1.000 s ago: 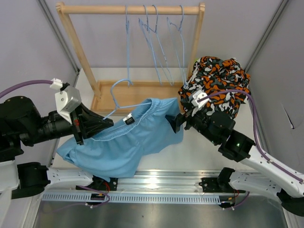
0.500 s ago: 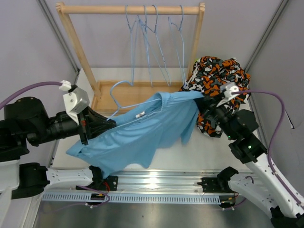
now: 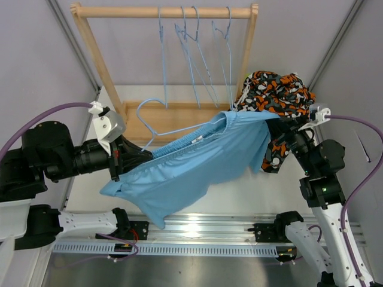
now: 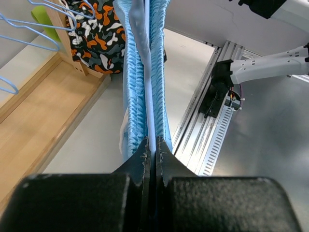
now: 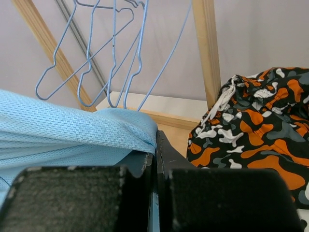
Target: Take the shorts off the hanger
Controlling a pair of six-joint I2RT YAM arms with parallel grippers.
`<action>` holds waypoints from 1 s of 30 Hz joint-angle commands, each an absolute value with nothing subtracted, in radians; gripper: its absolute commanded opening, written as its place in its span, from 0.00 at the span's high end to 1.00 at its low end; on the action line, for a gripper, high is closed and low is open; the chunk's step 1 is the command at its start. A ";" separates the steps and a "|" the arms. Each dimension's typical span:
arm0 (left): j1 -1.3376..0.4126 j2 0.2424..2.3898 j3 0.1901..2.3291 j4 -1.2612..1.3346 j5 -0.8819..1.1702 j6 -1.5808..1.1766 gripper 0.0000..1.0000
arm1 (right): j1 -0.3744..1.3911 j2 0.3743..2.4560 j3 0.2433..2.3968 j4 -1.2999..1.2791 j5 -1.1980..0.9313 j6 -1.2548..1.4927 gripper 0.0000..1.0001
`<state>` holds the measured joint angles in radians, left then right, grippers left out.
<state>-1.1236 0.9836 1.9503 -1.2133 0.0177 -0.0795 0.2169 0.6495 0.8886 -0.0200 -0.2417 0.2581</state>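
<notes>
The light blue shorts [image 3: 197,161] hang stretched in the air between my two grippers. My left gripper [image 3: 146,156] is shut on the end of a light blue wire hanger [image 3: 145,110], whose bar runs inside the bunched waistband [image 4: 133,72]. In the left wrist view the jaws [image 4: 153,145] pinch a smooth pale strip with ruffled fabric on both sides. My right gripper [image 3: 280,124] is shut on the far edge of the shorts [image 5: 63,130], next to the camouflage shorts [image 3: 278,89]. In the right wrist view the fabric folds into the shut gripper [image 5: 155,140].
A wooden rack [image 3: 161,12] stands at the back with several empty blue hangers [image 3: 197,60] on its rail. The camouflage shorts [image 5: 260,125] lie heaped at the rack's right post. A metal rail [image 3: 203,227] runs along the near table edge.
My right gripper closed on the shorts' edge and pulled it right and back toward the camouflage heap. The shorts went from slack to taut. My left gripper shifted slightly right.
</notes>
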 commanded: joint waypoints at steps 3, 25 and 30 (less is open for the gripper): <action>-1.129 0.894 1.974 -1.212 -0.012 -0.097 1.00 | 0.083 0.667 0.882 -0.018 -0.126 0.354 1.00; -1.131 1.060 2.002 -1.065 -0.208 -0.051 1.00 | 0.289 0.563 0.822 -0.083 -0.342 0.339 1.00; -1.129 1.159 2.005 -0.997 -0.297 -0.049 1.00 | 0.590 0.641 0.942 -0.181 -0.200 0.195 1.00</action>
<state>-1.1236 1.0962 1.9926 -1.1046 -0.2115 -0.0685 0.4652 0.6117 0.8341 -0.1543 -0.2932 0.3107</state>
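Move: About 10 cm to the right hand's left, roughly level with it front to back and in height, the hanger's far end sits inside the stretched waistband, whose outer edge this hand already pinches. Camouflage shorts lie some 12 cm ahead, 5 cm right and 20 cm below; the empty hangers hang 17 cm ahead and 14 cm left, a little higher. From the left hand, already gripping the hanger, that far end lies about 19 cm right, 9 cm ahead and slightly lower. Keeping its pinch on the blue waistband, the right hand draws it a further centimetre or so right, off the hanger's far end, sinks about 4 cm, then swings quickly left and back, turning counter-clockwise. The left hand keeps its grip on the hanger, rises a little, then carries it some 5 cm forward, away from the cloth, also turning counter-clockwise. ##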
